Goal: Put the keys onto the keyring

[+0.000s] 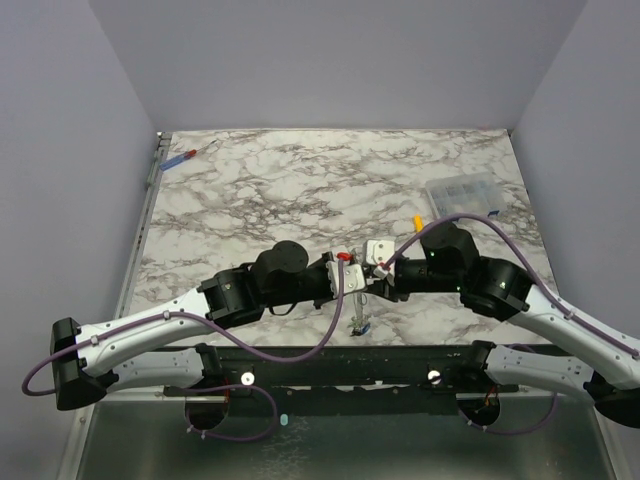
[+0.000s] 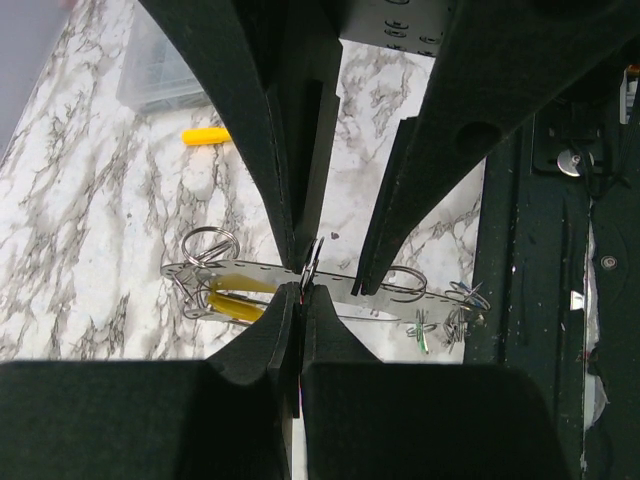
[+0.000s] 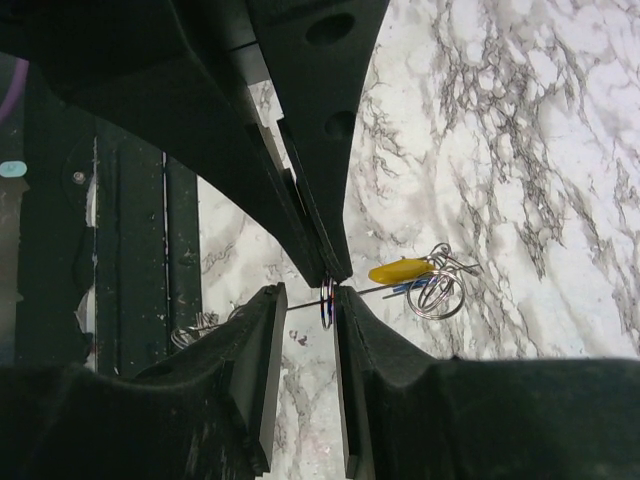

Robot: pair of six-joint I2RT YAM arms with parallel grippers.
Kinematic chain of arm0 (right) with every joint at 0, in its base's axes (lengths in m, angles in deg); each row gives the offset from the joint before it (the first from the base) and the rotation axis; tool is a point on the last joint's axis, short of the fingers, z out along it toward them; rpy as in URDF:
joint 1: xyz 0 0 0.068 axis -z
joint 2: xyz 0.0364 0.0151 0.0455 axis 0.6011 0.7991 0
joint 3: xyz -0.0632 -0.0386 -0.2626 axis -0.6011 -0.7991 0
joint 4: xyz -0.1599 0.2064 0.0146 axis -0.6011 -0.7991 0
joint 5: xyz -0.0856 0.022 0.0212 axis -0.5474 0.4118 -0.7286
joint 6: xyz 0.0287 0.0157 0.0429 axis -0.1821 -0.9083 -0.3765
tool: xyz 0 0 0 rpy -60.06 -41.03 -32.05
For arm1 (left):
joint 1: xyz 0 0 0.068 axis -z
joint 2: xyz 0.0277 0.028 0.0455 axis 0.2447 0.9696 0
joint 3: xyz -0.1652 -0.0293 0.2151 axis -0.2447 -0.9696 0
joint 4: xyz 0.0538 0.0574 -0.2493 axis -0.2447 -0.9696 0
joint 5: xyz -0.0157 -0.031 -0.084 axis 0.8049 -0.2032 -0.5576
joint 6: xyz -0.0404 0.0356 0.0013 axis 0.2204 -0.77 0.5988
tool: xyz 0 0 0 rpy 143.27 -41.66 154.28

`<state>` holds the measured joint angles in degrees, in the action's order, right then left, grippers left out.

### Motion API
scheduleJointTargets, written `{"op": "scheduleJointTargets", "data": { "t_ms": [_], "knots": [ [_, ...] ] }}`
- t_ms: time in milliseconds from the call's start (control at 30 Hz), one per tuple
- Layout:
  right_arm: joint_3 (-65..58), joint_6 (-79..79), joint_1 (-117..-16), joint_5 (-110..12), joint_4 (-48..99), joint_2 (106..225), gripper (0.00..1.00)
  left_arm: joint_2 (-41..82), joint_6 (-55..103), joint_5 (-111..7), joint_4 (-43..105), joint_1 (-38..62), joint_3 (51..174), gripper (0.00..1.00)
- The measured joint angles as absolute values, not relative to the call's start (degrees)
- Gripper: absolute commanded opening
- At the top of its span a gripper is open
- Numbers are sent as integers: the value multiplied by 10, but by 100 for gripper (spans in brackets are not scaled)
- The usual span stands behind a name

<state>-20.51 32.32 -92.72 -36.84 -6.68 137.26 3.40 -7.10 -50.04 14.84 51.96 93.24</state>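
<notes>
Both grippers meet above the table's near middle. My left gripper is shut on a small split ring. Behind it the keyring shows nearly edge-on as a long narrow silver shape, and as a thin wire in the right wrist view. Keys hang on it: a yellow-capped one, a blue one, a green one, and a bunch below the grippers. My right gripper stands open around the small ring. Only its right pad touches the ring.
A clear plastic box stands at the right. A yellow-handled screwdriver lies beside it. A red-and-blue screwdriver lies at the far left corner. The black mounting frame runs along the table's near edge, close under the hanging keys.
</notes>
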Motion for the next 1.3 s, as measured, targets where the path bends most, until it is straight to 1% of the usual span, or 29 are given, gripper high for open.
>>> {"op": "scheduleJointTargets", "data": {
  "t_ms": [200, 267, 300, 333, 367, 567, 600, 633, 667, 733, 767, 867, 933, 1067, 1300],
  "knots": [
    [-217, 323, -927, -369, -45, 1366, 20, 29, -69, -502, 157, 520, 931, 0],
    [-220, 323, -927, -371, -38, 1363, 14, 28, -67, -505, 157, 520, 930, 0],
    [-221, 323, -927, -373, -35, 1361, 7, 28, -67, -505, 159, 520, 930, 0],
    [-224, 323, -927, -374, -33, 1359, 2, 28, -67, -505, 159, 520, 930, 0],
    [-226, 322, -927, -375, -31, 1357, 1, 27, -67, -505, 160, 520, 930, 0],
    [-239, 321, -927, -382, -17, 1346, 1, 26, -66, -505, 163, 520, 927, 0],
    [-240, 322, -927, -384, -15, 1344, 0, 25, -66, -505, 163, 520, 927, 2],
    [-240, 322, -927, -386, -13, 1342, 0, 23, -66, -505, 164, 520, 927, 9],
    [-243, 322, -927, -388, -8, 1338, 1, 21, -66, -505, 167, 520, 926, 18],
    [-253, 321, -928, -390, 10, 1322, 1, 12, -65, -508, 175, 520, 924, 33],
    [-258, 320, -929, -390, 18, 1312, 1, 9, -62, -511, 179, 520, 923, 38],
    [-267, 318, -929, -394, 39, 1279, 1, -14, -59, -518, 198, 520, 918, 47],
    [-269, 315, -928, -395, 49, 1264, 1, -27, -58, -521, 204, 520, 916, 48],
    [-269, 307, -928, -394, 68, 1251, 1, -43, -53, -525, 215, 520, 912, 48],
    [-273, 297, -928, -392, 72, 1248, 1, -49, -43, -532, 233, 520, 904, 41]
  ]
}}
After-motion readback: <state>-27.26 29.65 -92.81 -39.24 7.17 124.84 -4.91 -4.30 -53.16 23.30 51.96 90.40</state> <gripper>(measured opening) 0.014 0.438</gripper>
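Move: The small ring standing up from the keyring's metal strip is already between both my grippers: my left fingers pinch it, its middle about 1 cm right of my left hand point, while my half-open right fingers straddle it, about 1 cm to the left of my right hand point. Counting from my right hand, the strip's middle hangs about 3 cm back, 1 cm left and 3 cm below; the yellow key is roughly 3 cm ahead, 1 cm left and 3 cm down. I shut my right fingers on the small ring while my left hand keeps its pinch almost without moving. Then I open my left fingers about halfway and let go, as both hands rise some 6 cm together, fingertips tilting up about 15 degrees, and part sideways by about 2 cm; my right hand keeps the ring pinched. ##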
